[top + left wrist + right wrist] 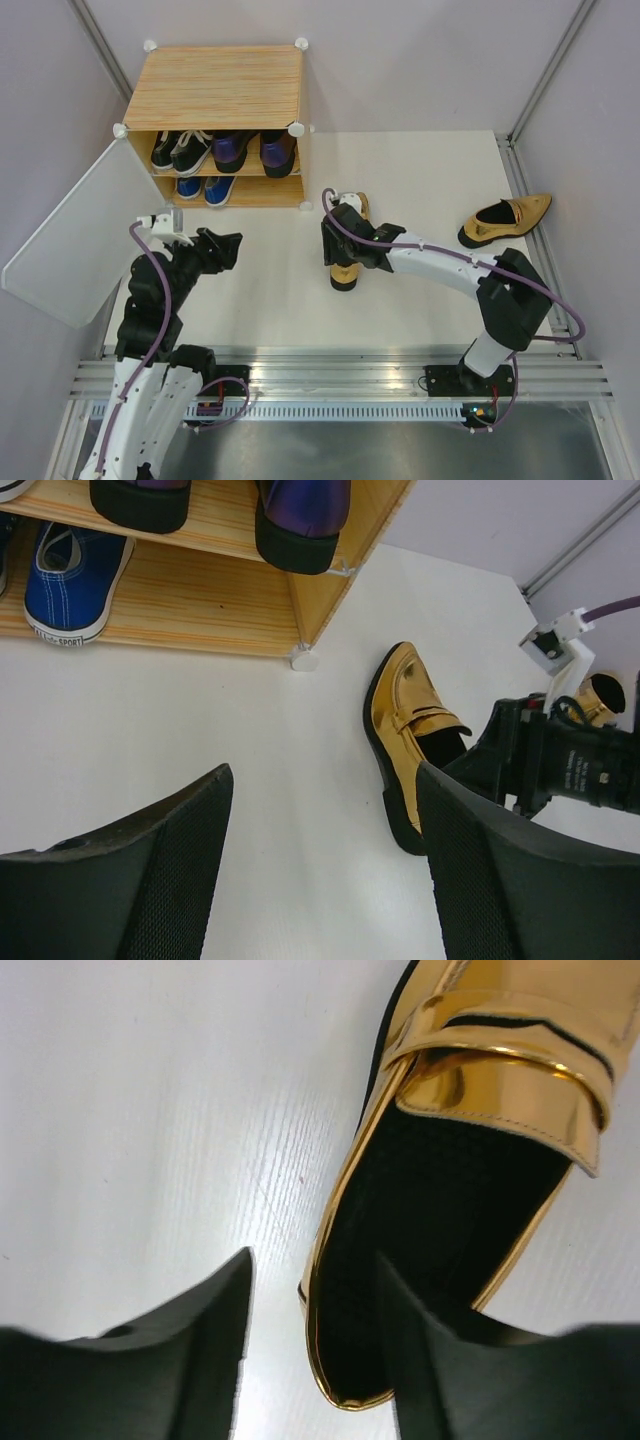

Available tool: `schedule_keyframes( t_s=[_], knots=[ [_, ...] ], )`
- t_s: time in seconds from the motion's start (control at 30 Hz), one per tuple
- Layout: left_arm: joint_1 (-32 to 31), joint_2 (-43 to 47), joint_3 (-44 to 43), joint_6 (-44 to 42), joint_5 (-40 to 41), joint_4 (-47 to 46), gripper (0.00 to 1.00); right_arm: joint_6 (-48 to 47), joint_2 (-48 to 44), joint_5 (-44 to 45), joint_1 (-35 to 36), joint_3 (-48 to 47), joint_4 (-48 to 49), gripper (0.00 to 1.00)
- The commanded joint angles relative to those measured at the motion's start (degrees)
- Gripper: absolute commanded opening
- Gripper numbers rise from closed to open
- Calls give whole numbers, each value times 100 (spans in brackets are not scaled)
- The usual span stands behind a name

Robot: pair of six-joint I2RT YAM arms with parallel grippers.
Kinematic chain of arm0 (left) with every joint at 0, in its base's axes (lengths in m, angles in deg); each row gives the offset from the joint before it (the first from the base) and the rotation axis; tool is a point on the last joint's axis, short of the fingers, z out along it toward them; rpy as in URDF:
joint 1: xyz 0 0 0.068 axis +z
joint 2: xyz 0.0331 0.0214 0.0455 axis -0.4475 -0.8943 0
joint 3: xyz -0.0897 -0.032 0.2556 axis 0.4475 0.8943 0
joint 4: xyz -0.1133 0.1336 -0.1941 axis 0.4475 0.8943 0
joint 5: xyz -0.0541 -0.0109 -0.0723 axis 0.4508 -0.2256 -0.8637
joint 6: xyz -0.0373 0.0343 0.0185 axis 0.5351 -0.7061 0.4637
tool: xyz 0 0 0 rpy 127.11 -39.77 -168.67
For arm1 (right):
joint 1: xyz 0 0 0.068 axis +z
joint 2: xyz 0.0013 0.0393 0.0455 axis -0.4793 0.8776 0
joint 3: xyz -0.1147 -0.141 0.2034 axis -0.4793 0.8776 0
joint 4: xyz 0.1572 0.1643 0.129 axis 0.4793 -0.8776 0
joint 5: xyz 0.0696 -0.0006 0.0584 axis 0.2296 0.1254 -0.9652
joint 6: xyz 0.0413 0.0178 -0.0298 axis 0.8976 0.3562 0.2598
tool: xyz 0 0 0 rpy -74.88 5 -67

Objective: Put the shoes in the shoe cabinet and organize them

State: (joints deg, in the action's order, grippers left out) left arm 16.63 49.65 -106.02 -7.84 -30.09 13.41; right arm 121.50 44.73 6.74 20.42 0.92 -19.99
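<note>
The shoe cabinet (215,85) stands at the back left. Black sneakers (182,150) and purple heels (255,150) are on its upper shelf, blue sneakers (205,188) on the lower one. One gold heel (345,272) lies mid-table under my right gripper (340,235). In the right wrist view the gripper (315,1290) is open and straddles the heel's (480,1090) side wall, one finger inside the shoe and one outside. The second gold heel (507,220) lies at the right. My left gripper (228,248) is open and empty above the table (325,870).
The cabinet's pale door (70,235) hangs open to the left, beside my left arm. In the left wrist view the gold heel (405,715), my right arm (560,760), a blue sneaker (70,580) and a purple heel (300,520) show. Grey walls enclose the table.
</note>
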Motion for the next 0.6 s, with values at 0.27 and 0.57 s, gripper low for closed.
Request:
schedule_keyframes(
  t_s=[0.27,0.57],
  knots=[
    [64,-311,-144,-257,-800,-184,88,-75,-1811,706,-212,-454,-682,84],
    [-679,-1093,-320,-248,-937,-202,98,-189,-3517,1164,-713,758,-1008,90]
  ],
)
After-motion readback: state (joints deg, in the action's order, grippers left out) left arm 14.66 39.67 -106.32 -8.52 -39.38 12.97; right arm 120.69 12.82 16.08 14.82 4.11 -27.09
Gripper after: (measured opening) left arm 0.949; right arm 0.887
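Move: About 6 cm ahead of the right hand, 4 cm to its right and 5 cm below lies the middle of the centre gold shoe, toe pointing forward; the open fingers straddle its left wall near the heel. The other gold shoe is some 43 cm right and 10 cm ahead of that hand. From the left hand the centre shoe lies roughly 11 cm ahead, 26 cm right and 22 cm lower; the cabinet's right front foot is about 21 cm ahead, 15 cm right and 25 cm below. Letting the centre gold shoe go, the right hand spreads its fingers further and lifts clear of the heel by about 16 cm, then swings some 10 cm right towards the other gold shoe's side, its fingers tilting up by around 20 degrees. The left hand opens wider and starts right and down towards the centre shoe, turning clockwise and dipping slightly. ##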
